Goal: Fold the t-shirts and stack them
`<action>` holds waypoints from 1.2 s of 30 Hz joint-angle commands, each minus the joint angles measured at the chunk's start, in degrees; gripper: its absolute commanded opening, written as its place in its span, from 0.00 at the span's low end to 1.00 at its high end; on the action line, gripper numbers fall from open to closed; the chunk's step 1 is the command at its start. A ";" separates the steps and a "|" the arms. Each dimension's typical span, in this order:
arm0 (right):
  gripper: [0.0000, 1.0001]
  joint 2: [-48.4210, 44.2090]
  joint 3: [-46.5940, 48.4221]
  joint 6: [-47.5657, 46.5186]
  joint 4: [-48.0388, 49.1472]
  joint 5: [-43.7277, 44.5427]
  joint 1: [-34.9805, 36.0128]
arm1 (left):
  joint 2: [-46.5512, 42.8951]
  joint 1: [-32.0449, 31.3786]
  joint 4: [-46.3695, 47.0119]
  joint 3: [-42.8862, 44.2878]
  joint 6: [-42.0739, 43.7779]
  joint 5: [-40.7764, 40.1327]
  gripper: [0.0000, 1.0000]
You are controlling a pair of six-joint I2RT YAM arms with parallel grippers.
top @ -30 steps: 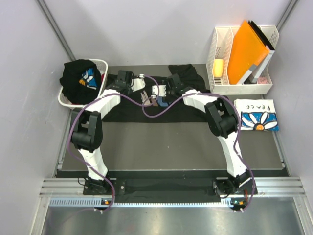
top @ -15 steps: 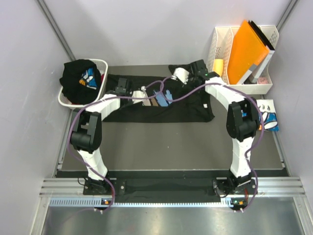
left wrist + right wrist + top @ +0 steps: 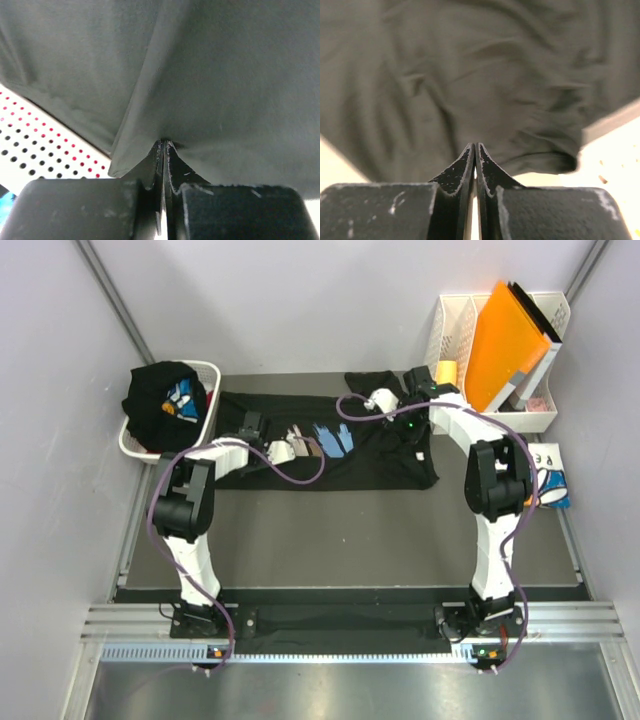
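Observation:
A black t-shirt (image 3: 390, 455) with a blue, white and tan print (image 3: 328, 436) lies spread across the far part of the table. My left gripper (image 3: 293, 448) sits low beside the print. It is shut, with a ridge of black cloth (image 3: 165, 100) pinched at its tips. My right gripper (image 3: 369, 405) is near the shirt's far edge, shut with its tips against rumpled black fabric (image 3: 470, 85); the hem edge shows to the right. Another black tee (image 3: 158, 400) fills the basket. A folded white daisy tee (image 3: 548, 482) lies at the right, partly behind my right arm.
The white laundry basket (image 3: 207, 370) stands at the far left. A white desk organiser (image 3: 490, 418) with an orange folder (image 3: 505, 345) and a yellow item (image 3: 447, 375) stands at the far right. Grey walls close in both sides.
Both grippers were open together over the print. The right arm swung right to the far edge, the left dropped lower beside the print, and both jaws shut. The shirt now reaches further right.

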 commanded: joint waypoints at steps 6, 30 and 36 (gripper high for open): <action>0.02 0.10 -0.85 -3.00 -7.04 -7.41 -0.26 | 3.14 1.74 2.44 4.99 -5.28 1.82 0.00; 0.00 4.33 -5.07 -2.03 1.66 -2.05 -2.98 | 9.12 2.27 4.35 6.40 -4.32 -8.89 0.00; 0.00 1.34 -9.46 -4.32 1.58 -0.91 -4.56 | 11.75 2.53 4.10 6.75 -5.11 -12.24 0.00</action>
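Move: The left hand, fingers shut, is down at the black t-shirt's left end; that edge runs some 3 cm to its left and 2 cm ahead, 1 cm below. The basket's middle stands about 5 cm ahead and 12 cm left, the print about 18 cm right and level with it. The right hand hovers over the shirt's right part: the spot it goes for is about 3 cm back and 5 below, the white tag about 4 cm back, 2 right, the print 17 cm left, 2 back. The right hand, still closed, first draws back about 4 cm over the shirt's right part while sinking a little, then drops more steeply, about 5 cm in all, until its shut fingertips rest on the cloth beside the white tag, and stays down there. Meanwhile the left hand keeps its shut fingertips low against the cloth and slides forward about 2.5 cm, pauses, then drags on leftward and slightly forward towards the basket, turning some 10 degrees counter-clockwise. ##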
